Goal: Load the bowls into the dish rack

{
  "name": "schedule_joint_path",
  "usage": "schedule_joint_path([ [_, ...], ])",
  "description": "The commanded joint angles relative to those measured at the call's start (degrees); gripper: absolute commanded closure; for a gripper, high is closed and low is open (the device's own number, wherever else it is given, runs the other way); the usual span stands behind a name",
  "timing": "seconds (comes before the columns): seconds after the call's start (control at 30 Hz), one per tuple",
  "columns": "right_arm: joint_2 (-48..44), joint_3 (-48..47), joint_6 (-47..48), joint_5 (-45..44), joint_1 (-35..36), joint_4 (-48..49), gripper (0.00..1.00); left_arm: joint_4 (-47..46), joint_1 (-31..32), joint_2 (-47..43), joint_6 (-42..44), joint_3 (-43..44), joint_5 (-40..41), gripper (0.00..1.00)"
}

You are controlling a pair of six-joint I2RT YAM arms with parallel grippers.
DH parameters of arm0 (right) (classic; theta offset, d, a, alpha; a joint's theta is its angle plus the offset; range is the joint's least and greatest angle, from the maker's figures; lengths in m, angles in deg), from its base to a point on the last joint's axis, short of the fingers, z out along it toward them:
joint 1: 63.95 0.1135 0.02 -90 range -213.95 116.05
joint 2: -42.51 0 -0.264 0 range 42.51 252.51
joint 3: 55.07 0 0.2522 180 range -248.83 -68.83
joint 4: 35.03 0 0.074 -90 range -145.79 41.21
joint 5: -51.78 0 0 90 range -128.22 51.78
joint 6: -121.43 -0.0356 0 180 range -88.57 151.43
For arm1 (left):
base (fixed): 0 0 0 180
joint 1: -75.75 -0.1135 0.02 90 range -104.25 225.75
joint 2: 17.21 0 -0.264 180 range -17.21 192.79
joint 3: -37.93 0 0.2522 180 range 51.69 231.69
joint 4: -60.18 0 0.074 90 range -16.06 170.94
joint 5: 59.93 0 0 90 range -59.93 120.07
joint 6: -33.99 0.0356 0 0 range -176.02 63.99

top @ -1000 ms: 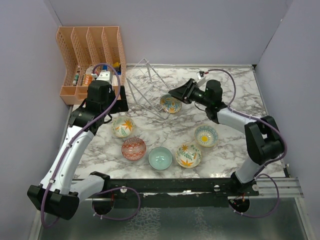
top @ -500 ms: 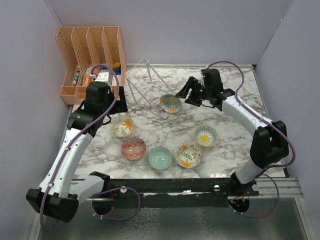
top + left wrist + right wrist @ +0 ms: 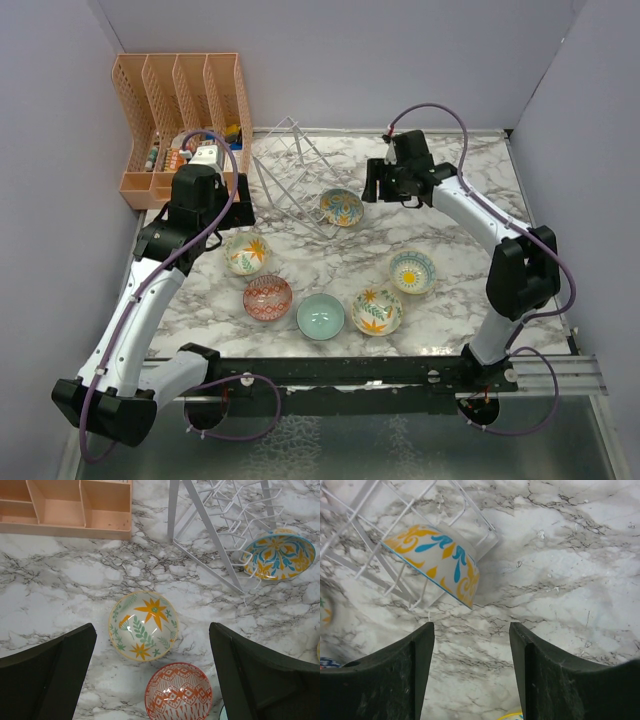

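The wire dish rack (image 3: 288, 165) stands at the back centre, also seen in the left wrist view (image 3: 173, 510). A blue-patterned bowl (image 3: 342, 207) leans tilted in its near end (image 3: 440, 562). My right gripper (image 3: 370, 188) hangs open just right of that bowl, nothing between its fingers (image 3: 470, 626). Loose on the marble lie a leaf-print bowl (image 3: 246, 252), a red-patterned bowl (image 3: 268, 297), a teal bowl (image 3: 320, 316), a flower-print bowl (image 3: 377, 311) and a yellow-sun bowl (image 3: 412, 271). My left gripper (image 3: 151, 630) is open above the leaf-print bowl (image 3: 143, 625) and red bowl (image 3: 178, 691).
An orange slotted organizer (image 3: 180, 110) holding small items fills the back left corner, close to the rack. Grey walls close in the left, back and right sides. The arm bases and a black rail (image 3: 350, 372) run along the near edge.
My right gripper has opened and drawn back to the right, away from the blue-patterned bowl, which stays leaning in the rack. The left arm has not moved.
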Motion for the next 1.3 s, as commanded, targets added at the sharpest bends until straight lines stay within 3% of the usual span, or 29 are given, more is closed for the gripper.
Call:
schedule_joint_path([
  [0.0, -0.93, 4.49, 13.02, 2.35, 1.01, 6.94, 0.40, -1.38, 0.31, -0.68, 0.40, 0.16, 1.06, 0.01],
  [0.13, -0.72, 7.04, 16.62, 5.33, 1.70, 11.70, 0.41, -1.41, 0.33, 0.06, 0.51, 0.20, 1.21, 0.01],
  [0.47, 3.54, 8.92, 15.10, -1.18, 3.21, 21.66, 0.43, -1.62, 0.32, 1.79, 0.49, 0.65, 0.89, 0.01],
  [0.97, 6.38, 9.99, 14.37, -8.88, 5.40, 28.15, 0.64, -1.30, 0.34, 2.43, 0.73, 0.57, 1.12, 0.01],
  [1.03, 6.38, 10.65, 14.86, -9.28, 5.99, 28.84, 0.69, -1.34, 0.32, 2.44, 0.65, 0.51, 1.10, 0.01],
  [1.2, 6.39, 10.30, 14.93, -10.03, 6.29, 27.67, 0.96, -1.48, 0.37, 2.63, 0.79, 0.59, 1.10, 0.01],
  [1.27, 5.41, 10.32, 14.24, -12.65, 6.24, 25.81, 0.99, -1.41, 0.35, 2.56, 0.88, 0.65, 1.30, 0.01],
])
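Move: Some 7 cm to the empty right hand's left, 2 cm ahead and 7 cm below is the blue-and-yellow bowl, leaning at the near right side of the dish rack. The rack's middle stands about 16 cm left, 5 cm ahead and 7 cm down; the sun bowl lies roughly 13 cm back, 8 cm right and 13 cm down. From the left hand the blue-and-yellow bowl is about 13 cm ahead, 22 cm right and 18 cm below. Dipping first about 3 cm and edging slightly back, the right hand then swings forward and left onto the blue-and-yellow bowl, ending about 5 cm lower, 4 cm farther out and 3 cm farther left. Its fingers tip up some 15 degrees out of their steep slant and close from over half open to nearly shut, pinching the bowl's right-hand rim with one finger inside and one outside. ##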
